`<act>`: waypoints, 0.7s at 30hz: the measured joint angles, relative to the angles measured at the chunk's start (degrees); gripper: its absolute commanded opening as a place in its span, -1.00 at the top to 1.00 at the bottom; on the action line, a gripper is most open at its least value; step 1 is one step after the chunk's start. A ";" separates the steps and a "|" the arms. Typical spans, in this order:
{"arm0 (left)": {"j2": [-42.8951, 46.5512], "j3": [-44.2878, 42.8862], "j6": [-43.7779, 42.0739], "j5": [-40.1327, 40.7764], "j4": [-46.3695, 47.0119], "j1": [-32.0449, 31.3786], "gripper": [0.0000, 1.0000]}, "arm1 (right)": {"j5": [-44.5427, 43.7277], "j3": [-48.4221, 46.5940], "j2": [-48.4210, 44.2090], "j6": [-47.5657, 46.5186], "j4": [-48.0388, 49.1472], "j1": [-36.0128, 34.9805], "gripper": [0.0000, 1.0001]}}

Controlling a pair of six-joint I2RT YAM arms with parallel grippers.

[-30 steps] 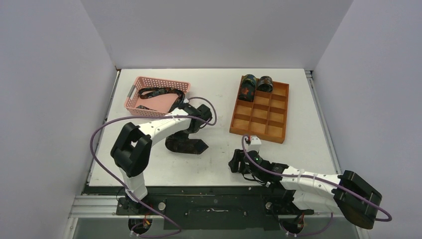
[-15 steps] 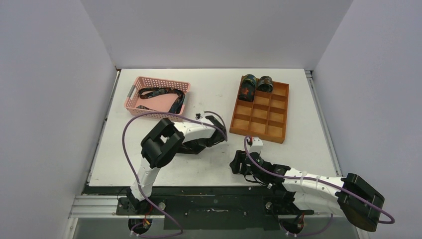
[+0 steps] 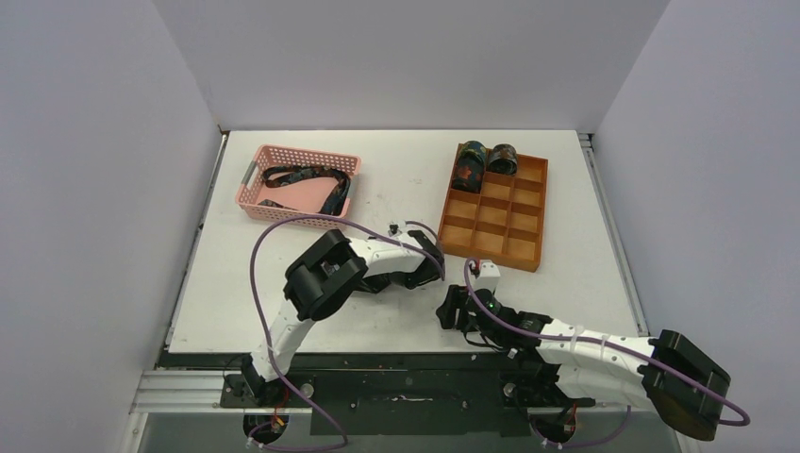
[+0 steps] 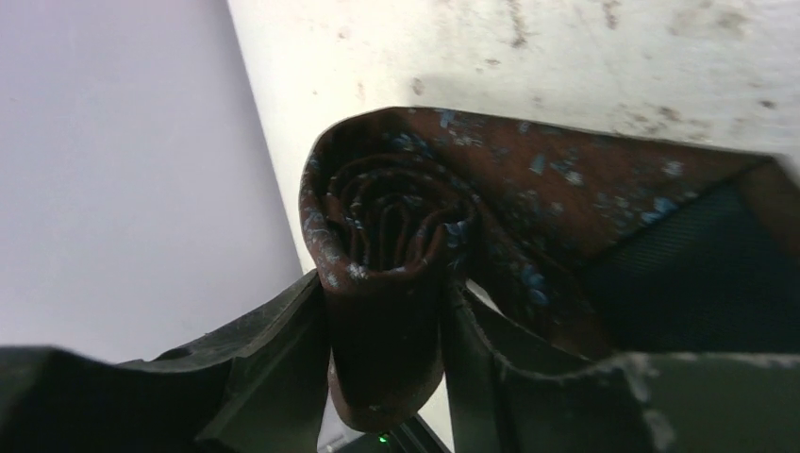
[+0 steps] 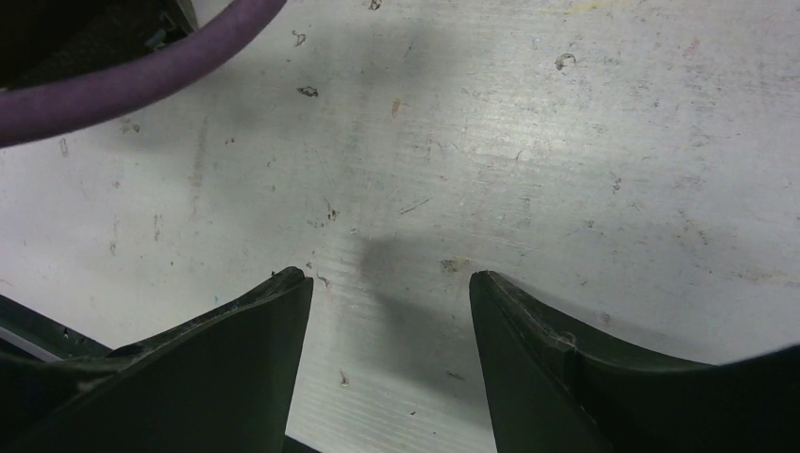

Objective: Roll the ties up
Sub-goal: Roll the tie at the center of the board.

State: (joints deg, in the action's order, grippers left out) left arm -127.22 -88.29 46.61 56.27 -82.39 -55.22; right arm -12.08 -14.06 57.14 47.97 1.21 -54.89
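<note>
My left gripper [image 3: 431, 265] is part open around a partly rolled dark tie [image 4: 382, 222], just left of the tray's near corner. In the left wrist view the roll sits between both fingers [image 4: 274, 344], and its loose speckled tail [image 4: 604, 189] spreads right over the table. My right gripper [image 3: 451, 307] is open and empty, low over bare table [image 5: 387, 283], just in front of the left gripper. Three rolled ties [image 3: 469, 165] [image 3: 503, 158] stand in the far compartments of the orange tray [image 3: 509, 241]. Unrolled ties [image 3: 302, 176] lie in the pink basket [image 3: 253, 179].
The orange compartment tray stands at the right centre and the pink basket at the far left. Purple cables [image 3: 274, 236] loop from both arms; one crosses the top left of the right wrist view [image 5: 123, 80]. Grey walls enclose the table on three sides.
My left arm has swung right from beside the basket to the tray's near corner, taking the tie with it. The right arm has barely moved.
</note>
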 measured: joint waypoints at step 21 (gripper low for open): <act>12.92 0.87 -5.95 -14.69 12.04 0.33 -0.93 | -0.81 -0.15 -0.92 -0.74 -1.49 0.00 -0.38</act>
State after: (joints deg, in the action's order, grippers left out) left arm -114.30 -87.42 40.66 41.58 -70.35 -54.89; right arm -12.88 -14.22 56.23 47.22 -0.27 -54.89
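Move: The rolled end of the tie is already between my left fingertips, its middle about 1 cm ahead, 1 cm left and 1 cm below the hand point; its loose pointed tail lies about level, some 10 cm to the right and 4 cm lower. The pink basket is roughly 24 cm ahead and 13 cm left, the wooden tray about 17 cm ahead and 36 cm right. From my right hand, the roll lies some 9 cm ahead, 21 cm left and 2 cm higher. I let go of the rolled tie with my left hand: the fingers spread wide off its sides while the hand sinks about 2 cm, easing right. Then I back off to the right, about 4.5 cm in all, rising some 3 cm from that low point and tilting the fingertips roughly 25 degrees further down, fingers left wide open. ##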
